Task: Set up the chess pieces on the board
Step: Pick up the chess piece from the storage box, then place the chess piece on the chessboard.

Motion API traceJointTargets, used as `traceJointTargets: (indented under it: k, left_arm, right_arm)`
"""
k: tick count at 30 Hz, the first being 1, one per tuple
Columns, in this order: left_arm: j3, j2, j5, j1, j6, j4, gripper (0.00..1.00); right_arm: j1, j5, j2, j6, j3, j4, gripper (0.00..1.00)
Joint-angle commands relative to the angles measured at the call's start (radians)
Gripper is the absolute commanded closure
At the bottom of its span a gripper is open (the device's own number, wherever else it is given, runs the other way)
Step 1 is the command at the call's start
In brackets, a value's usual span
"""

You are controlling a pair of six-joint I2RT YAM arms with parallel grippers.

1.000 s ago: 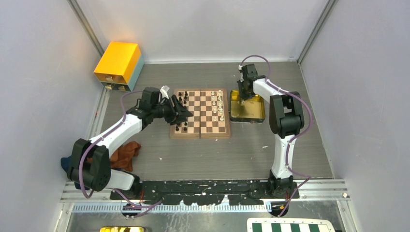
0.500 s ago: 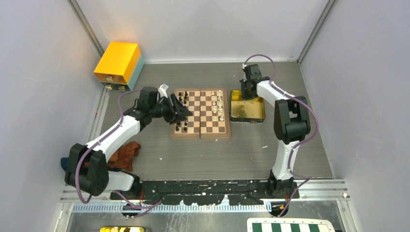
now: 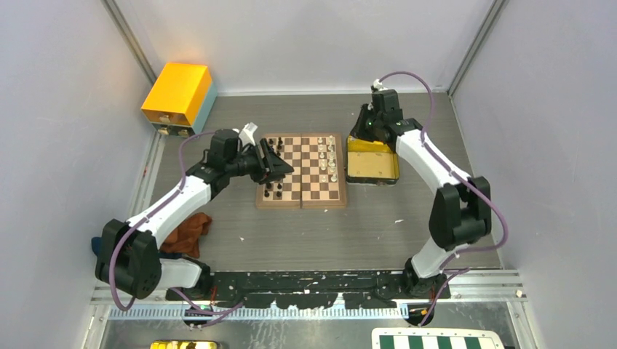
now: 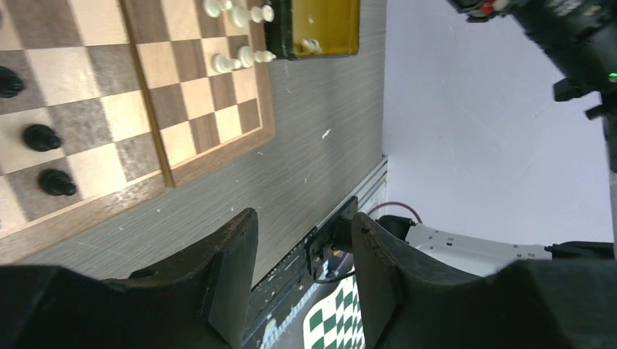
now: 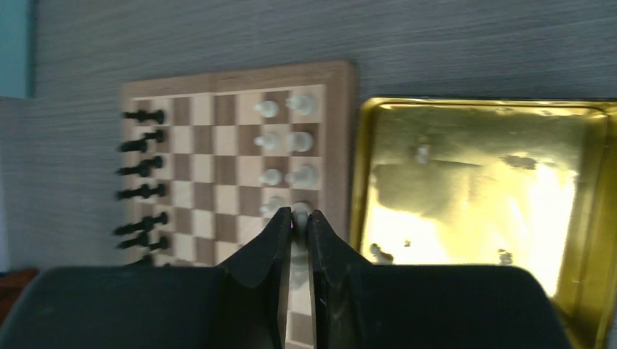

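The board (image 3: 311, 190) lies mid-table with black chess pieces (image 3: 272, 151) along its left side and white ones (image 3: 331, 154) along its right. My right gripper (image 3: 360, 134) hangs over the far left corner of the gold tray (image 3: 375, 167). In the right wrist view this gripper (image 5: 299, 218) is shut on a white piece (image 5: 298, 251), above the board's (image 5: 218, 145) right edge. A few white pieces (image 5: 380, 253) lie in the tray (image 5: 473, 182). My left gripper (image 3: 285, 169) hovers over the board's left half; it (image 4: 304, 233) stands open with nothing between its fingers.
A yellow and teal box (image 3: 178, 98) stands at the far left corner. A brown cloth (image 3: 189, 233) lies near the left arm's base. A green-and-white checkered board (image 3: 436, 340) sits beyond the front rail. Grey walls close in both sides.
My right gripper has closed on a white piece and risen from the tray toward its far left corner, the elbow swinging right. The left arm has barely shifted.
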Motion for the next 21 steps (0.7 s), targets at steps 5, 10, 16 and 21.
traceJointTargets:
  k: [5, 10, 16, 21]
  left_arm:
    - [0.081, 0.024, 0.036, -0.099, 0.018, 0.177, 0.48]
    - [0.112, 0.06, 0.045, -0.126, -0.036, 0.278, 0.48]
    - [0.111, 0.079, 0.041, -0.131, -0.099, 0.409, 0.48]
    - [0.073, 0.081, 0.021, -0.13, -0.162, 0.531, 0.48]
  right_arm:
    - [0.141, -0.082, -0.244, 0.325, -0.086, 0.206, 0.99]
    - [0.199, -0.102, -0.318, 0.451, -0.173, 0.31, 0.99]
    - [0.243, -0.124, -0.362, 0.563, -0.256, 0.425, 0.99]
    - [0.246, -0.157, -0.373, 0.652, -0.304, 0.517, 0.99]
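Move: The right gripper already holds the white chess piece. The half-open left gripper waits about 14 cm back and 20 cm left of it, roughly 3 cm higher. The board's middle is some 14 cm left and 3 cm back from the right hand, 15 below; the storage box lies level with that hand, 7 cm right, 15 below. From the left gripper, the piece is 14 cm ahead, 20 right and 3 lower. Swing the right gripper left, back and up out over the board towards the left gripper, about 12 cm leftward, levelling off after the rise; keep the chess piece pinched and roll the wrist some 30 degrees, its left side rising. Meanwhile bring the left gripper up and to the right to meet the piece, fingers staying half open and tipping slightly upward, without closing on it. ##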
